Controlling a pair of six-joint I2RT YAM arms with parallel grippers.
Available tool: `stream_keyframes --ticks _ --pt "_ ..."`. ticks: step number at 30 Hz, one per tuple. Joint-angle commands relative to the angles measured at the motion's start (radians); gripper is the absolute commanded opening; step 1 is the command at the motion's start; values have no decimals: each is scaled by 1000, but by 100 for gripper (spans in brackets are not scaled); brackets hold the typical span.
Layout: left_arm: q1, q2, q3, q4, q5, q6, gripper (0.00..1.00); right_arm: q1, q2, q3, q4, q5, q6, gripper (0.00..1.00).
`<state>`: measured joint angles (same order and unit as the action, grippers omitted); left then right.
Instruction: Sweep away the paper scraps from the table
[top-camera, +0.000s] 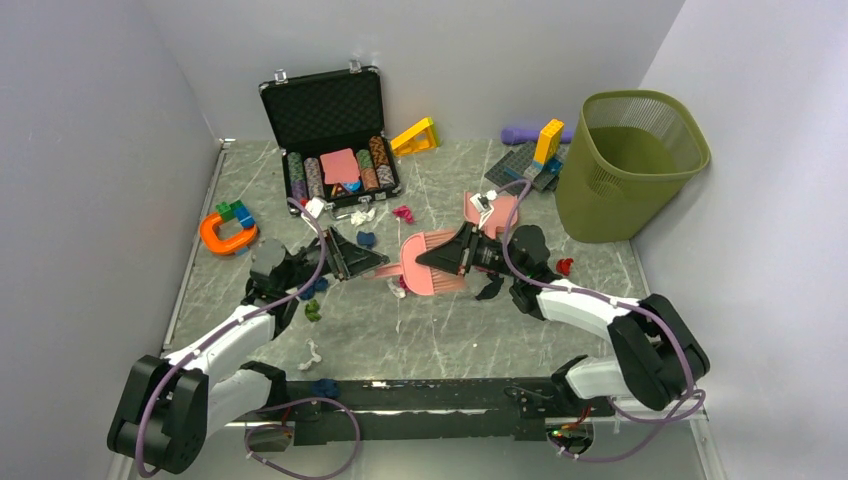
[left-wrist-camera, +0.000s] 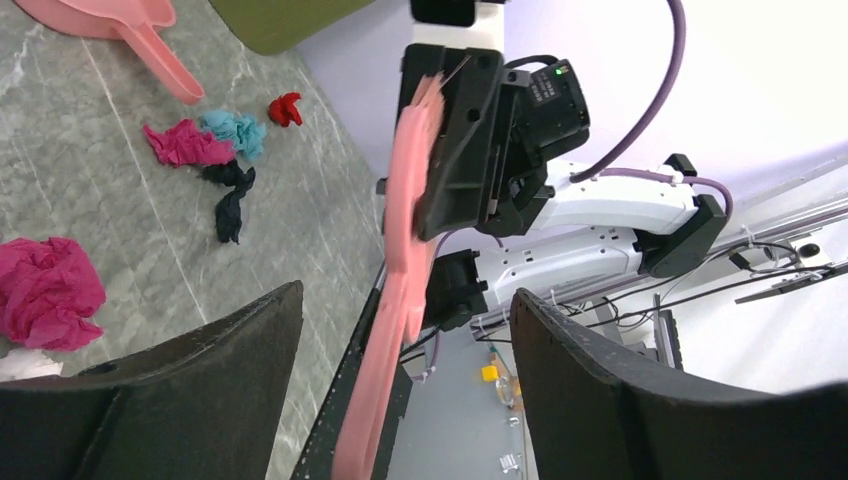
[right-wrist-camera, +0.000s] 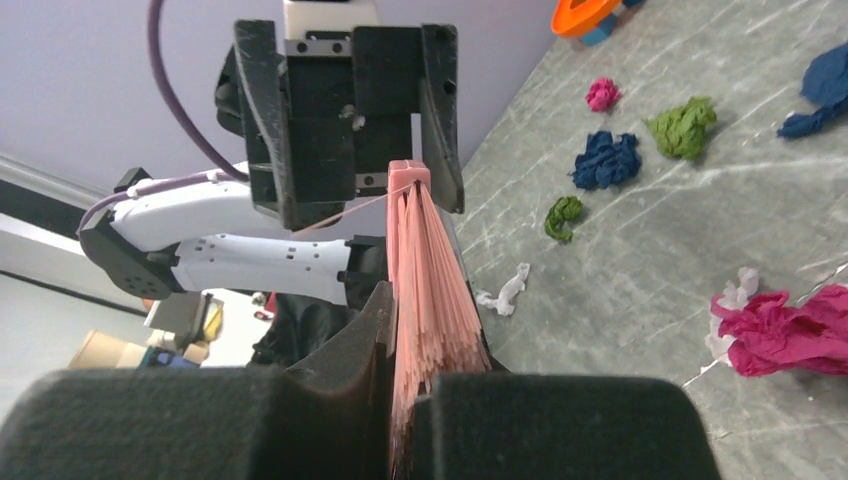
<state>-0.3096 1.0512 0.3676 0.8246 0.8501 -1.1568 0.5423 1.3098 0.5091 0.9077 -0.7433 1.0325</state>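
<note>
My right gripper is shut on a pink brush, holding it above the middle of the table. My left gripper faces it, open, with the brush's narrow end between its fingers and untouched. Paper scraps lie around: magenta, teal, red and black wads, a larger magenta one, plus navy, green and white ones.
A pink dustpan lies behind the right gripper. A green mesh bin stands at the back right. An open black case of poker chips, toy blocks, a yellow wedge and an orange horseshoe piece lie along the back and left.
</note>
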Motion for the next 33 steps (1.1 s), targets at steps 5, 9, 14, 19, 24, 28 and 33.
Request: stream_keyframes --ticks 5,9,14,19,24,28,33 --pt "-8 -12 23 54 -1 -14 73 33 70 54 133 45 40 0" --pt "-8 -14 19 48 0 -14 67 36 77 70 125 47 39 0" --pt "-15 -2 9 62 2 -24 65 39 69 88 79 64 13 0" --pt "-24 9 5 91 4 -39 63 45 75 105 35 80 -7 0" --pt "-32 10 11 73 6 -31 58 50 79 115 15 92 -22 0" --pt "-32 10 10 68 10 -25 36 57 77 118 -11 101 -40 0" --pt "-32 11 28 22 17 0 0 61 66 111 -29 109 -60 1"
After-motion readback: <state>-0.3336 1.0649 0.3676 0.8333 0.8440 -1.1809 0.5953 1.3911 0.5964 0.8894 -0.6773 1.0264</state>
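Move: The brush handle, its head held in the right hand, already lies between the left hand's open fingers, its middle about 2 cm to their right, 1 cm back and level in height. Some 20 cm below, the magenta scrap is about 5 cm right of the left hand, the white scrap 2 cm right and 1 cm back, and the blue scrap 6 cm left and 9 cm ahead. From the right hand, the left fingers are about 8 cm to the left, level in height. Leftward by a bit over 2 cm and slightly forward, the right hand feeds the pink brush handle-first deeper between the left fingers, dipping about 1.5 cm early on and rising again, its grip on the head kept. The left hand stays nearly in place, narrows its fingers slowly, then quickly shuts them on the handle at the end. ##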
